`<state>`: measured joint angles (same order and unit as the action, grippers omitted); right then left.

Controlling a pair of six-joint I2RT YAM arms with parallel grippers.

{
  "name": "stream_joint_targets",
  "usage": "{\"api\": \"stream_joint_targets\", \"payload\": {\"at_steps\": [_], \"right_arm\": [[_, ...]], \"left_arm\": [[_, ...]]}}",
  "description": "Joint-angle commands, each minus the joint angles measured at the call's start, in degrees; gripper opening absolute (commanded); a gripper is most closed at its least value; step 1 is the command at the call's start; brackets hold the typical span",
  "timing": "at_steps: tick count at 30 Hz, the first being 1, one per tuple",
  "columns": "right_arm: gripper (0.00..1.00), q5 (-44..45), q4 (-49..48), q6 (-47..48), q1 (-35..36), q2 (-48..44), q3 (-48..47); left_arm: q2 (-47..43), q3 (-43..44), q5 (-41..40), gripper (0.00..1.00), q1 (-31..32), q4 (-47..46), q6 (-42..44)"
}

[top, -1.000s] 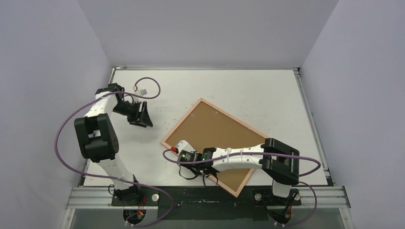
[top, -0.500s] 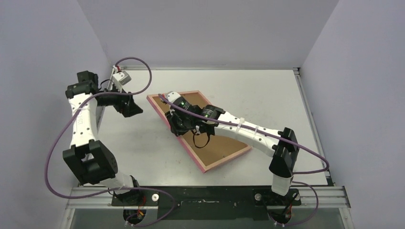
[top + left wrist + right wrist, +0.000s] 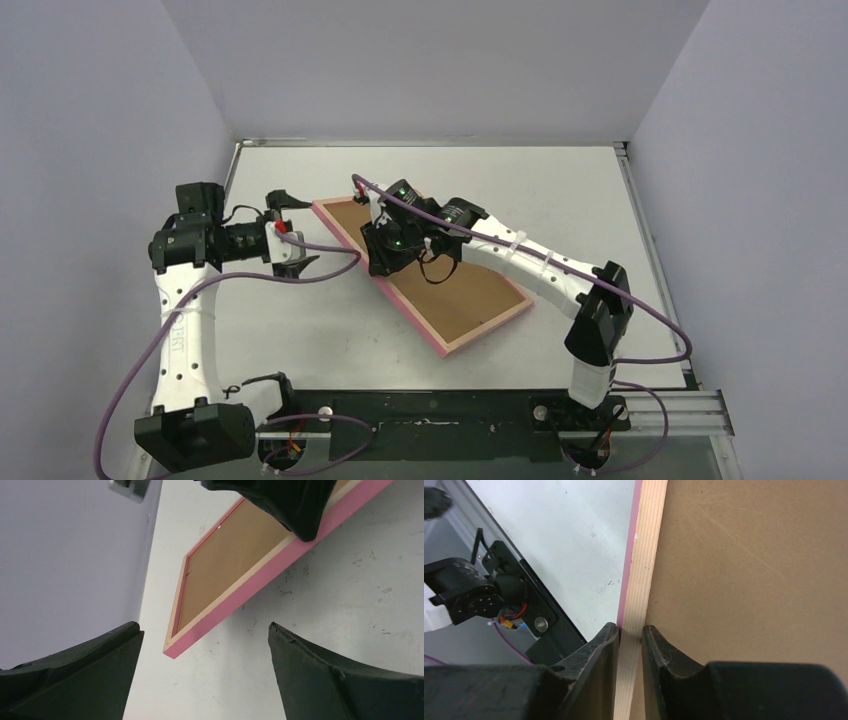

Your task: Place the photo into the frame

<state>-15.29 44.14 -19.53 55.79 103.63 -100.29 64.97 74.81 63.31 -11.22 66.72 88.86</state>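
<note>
The frame [image 3: 410,318] is thin and pink and lies back side up, with the plain brown backing board [image 3: 470,290] inside it. It slants across the table's left middle. My right gripper [image 3: 385,255] is shut on its long left rail. In the right wrist view the two fingers [image 3: 630,628] pinch the pale rim [image 3: 646,555] beside the board [image 3: 749,580]. My left gripper [image 3: 300,245] stands open just left of the frame's far corner. Its wide-apart fingers [image 3: 202,626] face the pink side [image 3: 260,580] without touching it. The photo is out of view.
The white table [image 3: 560,190] has raised metal edges and grey walls close on three sides. The left wall [image 3: 65,555] is right next to my left gripper. Purple cables [image 3: 330,250] loop off both arms. A black mounting rail [image 3: 440,410] runs along the near edge.
My right gripper has carried the frame from the table's near edge up to the left middle. The left arm swung round and its gripper opened wide beside the frame's corner.
</note>
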Motion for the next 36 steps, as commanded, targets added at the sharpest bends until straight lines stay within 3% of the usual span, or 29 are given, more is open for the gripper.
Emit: {"api": "stream_joint_targets", "payload": {"at_steps": [1,9,16,22,28,31,34,36], "right_arm": [[0.05,-6.60,-5.84,-1.37,-2.20,-5.94,-4.12],[0.05,-13.12,-7.21,-2.33,-4.60,-7.48,-3.10],[0.05,-15.67,-5.18,-2.27,-4.90,-6.35,-5.90],[0.05,-16.61,-4.21,-2.12,-4.90,-6.41,-6.58],[0.07,-15.78,-1.88,-0.38,-4.99,-6.18,-8.36],[0.31,-13.52,1.41,2.13,-5.46,-5.51,-11.49],[0.68,-7.34,5.72,5.82,-6.22,-5.59,-15.17],[0.81,-5.14,8.93,9.27,-6.54,-6.22,-17.76]], "left_arm": [[-1.60,-3.88,0.00,0.97,2.06,-2.62,16.18],[-2.61,-8.68,-8.37,0.96,7.42,-4.08,28.29],[-1.40,-11.30,-19.13,1.00,16.99,-20.71,21.16],[3.73,-5.14,-23.88,0.74,21.23,-18.42,19.30],[4.16,-2.46,-25.96,0.29,23.15,-15.05,19.53],[4.37,-0.67,-26.70,0.03,23.52,-13.14,18.66],[4.08,-0.11,-26.53,0.00,23.59,-13.38,16.53],[3.57,0.07,-26.09,0.00,23.54,-13.06,15.82]]}}
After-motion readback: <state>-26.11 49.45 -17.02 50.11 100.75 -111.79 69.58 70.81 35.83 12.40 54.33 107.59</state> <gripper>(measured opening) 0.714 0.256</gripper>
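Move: The left gripper, empty and wide open, goes for the frame's raised left side, at a spot about 3 cm ahead, 5 cm to its right and 9 cm below. The frame's far-left corner is about 10 cm ahead, 1 cm left and 8 cm below; the right gripper is 5 cm back, 11 cm right and 8 cm below; the backing board's middle is 3 cm ahead, 23 cm right and 14 cm below. That spot is some 8 cm ahead, 6 cm left and 1 cm below the right gripper. Keep the frame's left side pinched in the right gripper and raise it about 6 cm while the left gripper sinks and moves right, then forward, towards that side, wrist turning some 40 degrees so the fingers tip down. Close the left fingers on the side between right gripper and far corner, then open the right fingers and lift them clear. ##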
